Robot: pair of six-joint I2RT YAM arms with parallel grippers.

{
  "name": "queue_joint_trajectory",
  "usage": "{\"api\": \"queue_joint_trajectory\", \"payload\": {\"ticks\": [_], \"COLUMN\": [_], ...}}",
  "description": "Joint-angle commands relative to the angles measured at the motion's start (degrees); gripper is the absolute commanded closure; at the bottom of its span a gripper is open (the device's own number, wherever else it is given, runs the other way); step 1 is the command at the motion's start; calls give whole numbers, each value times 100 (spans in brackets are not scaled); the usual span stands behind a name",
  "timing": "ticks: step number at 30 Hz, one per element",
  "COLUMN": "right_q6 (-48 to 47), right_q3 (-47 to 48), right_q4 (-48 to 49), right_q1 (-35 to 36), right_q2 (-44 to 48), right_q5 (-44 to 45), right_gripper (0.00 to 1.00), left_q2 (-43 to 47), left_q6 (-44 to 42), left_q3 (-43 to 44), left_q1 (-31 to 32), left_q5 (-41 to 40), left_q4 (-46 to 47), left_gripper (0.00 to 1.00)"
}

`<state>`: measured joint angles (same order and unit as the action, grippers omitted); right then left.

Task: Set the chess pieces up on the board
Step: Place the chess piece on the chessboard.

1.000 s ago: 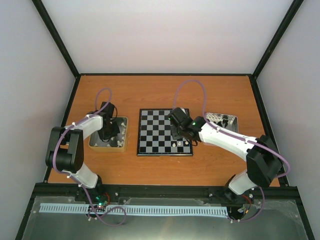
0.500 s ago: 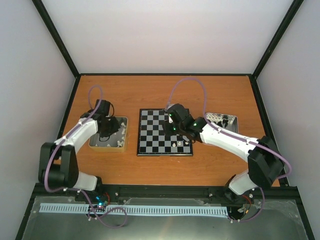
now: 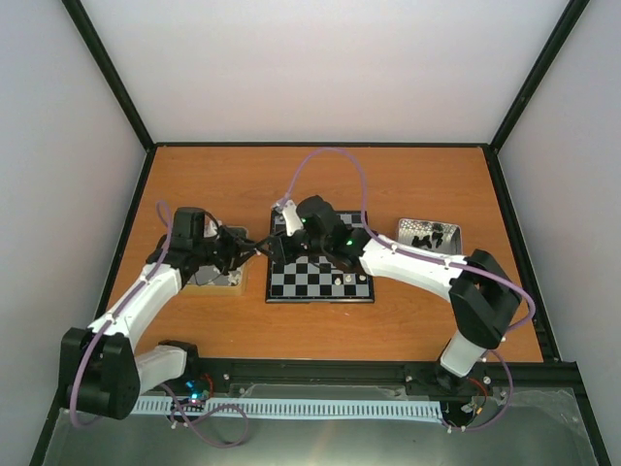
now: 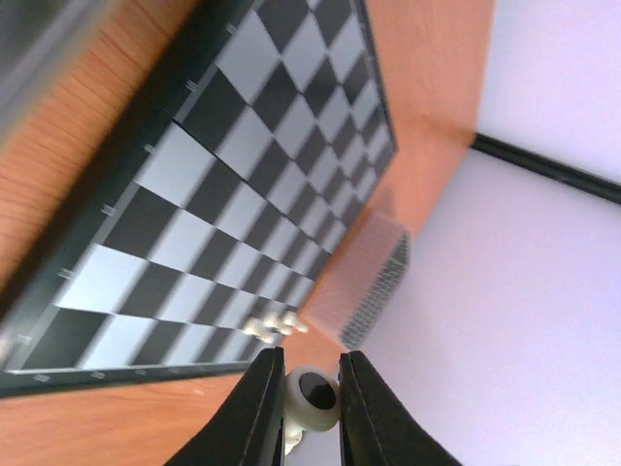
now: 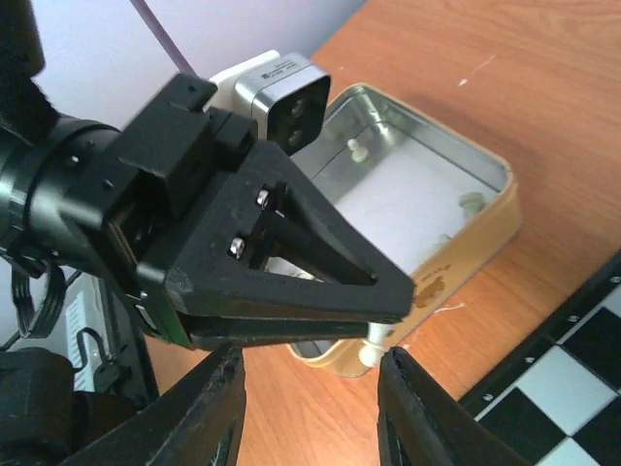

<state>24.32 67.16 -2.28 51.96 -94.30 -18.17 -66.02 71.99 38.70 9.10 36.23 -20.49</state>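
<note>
The board (image 3: 303,282) lies mid-table with three cream-white chess pieces (image 3: 350,280) on its near right squares, also seen in the left wrist view as small white chess pieces (image 4: 273,325). My left gripper (image 3: 254,250) reaches right to the board's left edge, shut on a cream-white chess piece (image 4: 313,398) whose dark round base faces the camera. My right gripper (image 3: 279,245) faces it from over the board. In the right wrist view the left gripper (image 5: 393,303) holds the white piece (image 5: 374,351) just beyond the fingertips of my open right gripper (image 5: 310,413).
A gold-sided tin (image 5: 473,229) with loose white pieces stands left of the board, partly under the left arm (image 3: 160,282). A silver tin (image 3: 430,234) with dark pieces sits right of the board. Black frame rails and pale walls bound the orange table.
The left arm swung from its tin rightward to the board's left edge, carrying the white piece. The right arm moved left across the board to meet it, and its jaws spread wider.
</note>
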Motion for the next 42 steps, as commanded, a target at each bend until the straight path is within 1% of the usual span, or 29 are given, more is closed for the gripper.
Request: {"api": "queue_joint_trajectory", "payload": {"ticks": [1,3,7,11,13,16,19,21,26,28,31,36,42], "right_q6": [261,332,420,446,455,415,393,411,396,392,404,415,425], "right_q3": [278,354,344,392,371,297,156,142,248,254,227,188,179], "right_q4": [304,233,313,231,203,106,158,173,92,80,28,20,78], "right_q1": [76,77,77,77,73,76,77,77,77,77,77,76,77], "right_q2": [-236,-280,-289,-360,-374,-333,-265,-266,-349,-350,-343,-352,-387], "right_q5": [-250,-157,-182,-215,-205,-68,-53,-72,-97,-94,-24,-32,-183], "right_gripper": [60,60,59,64,63,57,57,61,76,77,70,73,93], "left_q2": [387,521,703,800,834,867,862,851,873,880,904,927,945], "left_q6": [1898,2466,3122,3360,3508,3608,3655,3661,3710,3710,3721,3768,3773], "left_q3": [-317,-575,-901,-959,-1000,-993,-991,-979,-974,-971,-980,-1012,-1033], "left_q1": [78,91,92,92,92,92,92,89,92,92,92,92,92], "left_q5": [800,892,911,913,896,849,832,836,830,825,812,789,784], "left_q4": [1361,1770,2163,2271,2408,2446,2492,2511,2541,2537,2528,2553,2550], "left_gripper": [89,89,89,89,89,89,89,89,89,89,89,89,89]}}
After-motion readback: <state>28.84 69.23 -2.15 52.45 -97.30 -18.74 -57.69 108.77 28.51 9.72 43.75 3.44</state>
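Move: The left hand already holds the white piece, taking it to the right gripper's fingertips, about 5 cm to its right, 1 cm back and 5 cm higher. From the right hand the white piece lies some 4 cm left, 1 cm ahead and 5 cm lower. The tin box's middle is about 14 cm left, 2 cm ahead and 12 cm below the left hand. The chessboard's centre is about 13 cm right, 4 cm ahead and 19 cm below the right hand. Upwards and a little to the right, the left hand lifts the held white piece about 5 cm to the right gripper, rolling some 25 degrees so its down-slanting fingers come nearer level. The right hand eases a bit over 1 cm left to meet it, then mostly waits, narrowing its fingers in stages until they pinch the piece beside the left fingertips. ##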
